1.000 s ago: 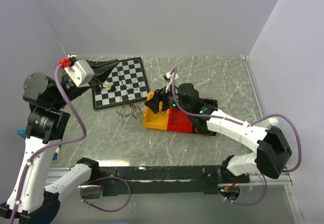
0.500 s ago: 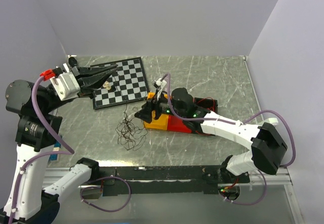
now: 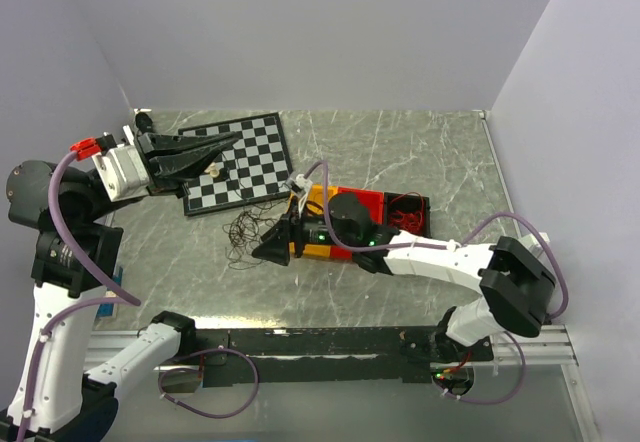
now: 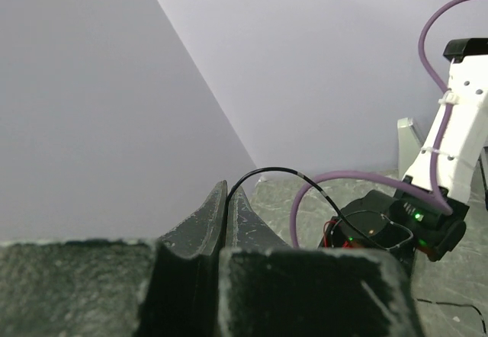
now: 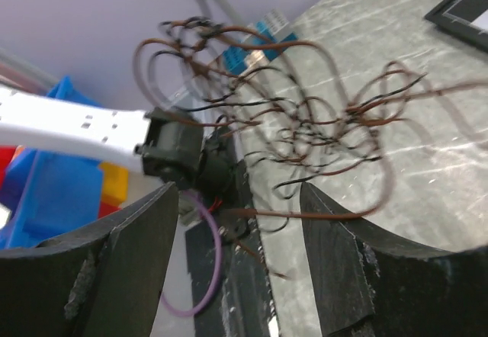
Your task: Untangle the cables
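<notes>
The cables (image 3: pixel 247 238) hang in a loose curly tangle of dark and reddish wires above the table, just in front of the chessboard. My left gripper (image 3: pixel 232 140) hovers over the chessboard, shut on one thin black cable (image 4: pixel 284 171) that arcs out from between its tips (image 4: pixel 227 190). My right gripper (image 3: pixel 262 250) is low at the tangle's right edge. In the right wrist view it (image 5: pixel 240 203) stands open, and the cables (image 5: pixel 305 116) spread just beyond its fingers. One brown strand runs across the gap between them.
A chessboard (image 3: pixel 250 162) with a pale chess piece (image 3: pixel 213 169) on it lies at the back left. Yellow (image 3: pixel 318 202) and red (image 3: pixel 358 202) bins and a black tray (image 3: pixel 425 202) with red wires sit behind the right arm. Walls close in on three sides.
My right gripper has swung from above the yellow bin down and left to the tangle. My left gripper has pulled back left and stays shut. The tangle has shifted toward the front.
</notes>
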Available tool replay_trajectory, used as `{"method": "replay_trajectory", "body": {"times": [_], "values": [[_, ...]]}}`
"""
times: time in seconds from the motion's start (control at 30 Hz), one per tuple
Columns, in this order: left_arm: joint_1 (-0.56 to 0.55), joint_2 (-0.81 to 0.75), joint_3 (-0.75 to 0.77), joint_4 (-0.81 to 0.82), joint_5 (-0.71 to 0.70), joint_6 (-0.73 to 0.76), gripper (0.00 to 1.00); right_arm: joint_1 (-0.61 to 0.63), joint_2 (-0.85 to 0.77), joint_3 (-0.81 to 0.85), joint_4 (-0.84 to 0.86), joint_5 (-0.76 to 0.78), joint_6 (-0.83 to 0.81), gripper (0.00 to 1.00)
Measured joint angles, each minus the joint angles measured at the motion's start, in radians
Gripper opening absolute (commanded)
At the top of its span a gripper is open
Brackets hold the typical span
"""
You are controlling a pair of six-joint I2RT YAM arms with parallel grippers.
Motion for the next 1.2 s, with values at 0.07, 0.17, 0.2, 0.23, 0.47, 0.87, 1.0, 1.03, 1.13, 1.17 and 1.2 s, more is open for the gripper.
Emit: {"method": "replay_trajectory", "body": {"times": [0.07, 0.17, 0.2, 0.23, 0.47, 0.87, 1.0, 1.03, 1.13, 1.17, 1.2], "values": [[0.000, 0.002, 0.000, 0.006, 0.003, -0.011, 0.01, 0.000, 0.022, 0.022, 0.001, 0.017, 0.000, 0.71], [0.000, 0.003, 0.000, 0.010, 0.005, -0.027, 0.01, 0.000, 0.030, 0.035, -0.009, 0.074, -0.005, 0.72], [0.000, 0.003, 0.000, 0.010, 0.006, -0.030, 0.01, 0.000, 0.028, 0.039, -0.017, 0.100, -0.010, 0.73], [0.000, 0.003, 0.000, 0.012, 0.008, -0.034, 0.01, 0.000, 0.025, 0.042, -0.027, 0.130, -0.016, 0.73], [0.000, 0.001, -0.007, 0.054, 0.011, -0.070, 0.01, 0.002, -0.011, 0.043, -0.058, 0.259, -0.042, 0.65], [0.000, 0.002, 0.000, 0.086, 0.003, -0.095, 0.01, 0.048, 0.046, 0.101, -0.108, 0.263, -0.029, 0.27], [0.000, 0.006, 0.026, 0.098, -0.006, -0.096, 0.01, 0.064, 0.043, 0.042, -0.109, 0.290, -0.021, 0.00], [0.000, 0.006, 0.033, 0.102, -0.008, -0.096, 0.01, 0.068, 0.039, 0.012, -0.111, 0.303, -0.015, 0.00], [0.000, 0.009, 0.056, 0.122, -0.010, -0.098, 0.01, 0.079, 0.019, -0.089, -0.132, 0.342, 0.005, 0.00], [0.000, 0.009, 0.063, 0.129, -0.011, -0.100, 0.01, 0.082, 0.006, -0.124, -0.142, 0.356, 0.010, 0.00], [0.000, 0.010, 0.069, 0.134, -0.014, -0.100, 0.01, 0.085, -0.006, -0.149, -0.154, 0.367, 0.016, 0.00]]}}
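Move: The brown-and-black tangle hangs by its cable from the shut left gripper, its middle about 32 cm below that hand, 4 cm ahead and 2 cm to the left. From the open right gripper it is roughly level, some 4 cm ahead and 3 cm to the left. On the table about 22 cm beneath the right hand, the yellow tray is 20 cm ahead and 9 cm to the right, the red tray 19 cm ahead and 20 cm to the right. Push the open right gripper forward about 5 cm into the hanging tangle, turning it clockwise some 15 degrees, and shut the fingers on its strands. Then pull down about 12 cm, also back and to the right, tipping the fingertips down. Keep the left gripper shut on its cable and, towards the end, lift it some 4 cm and back a little. ##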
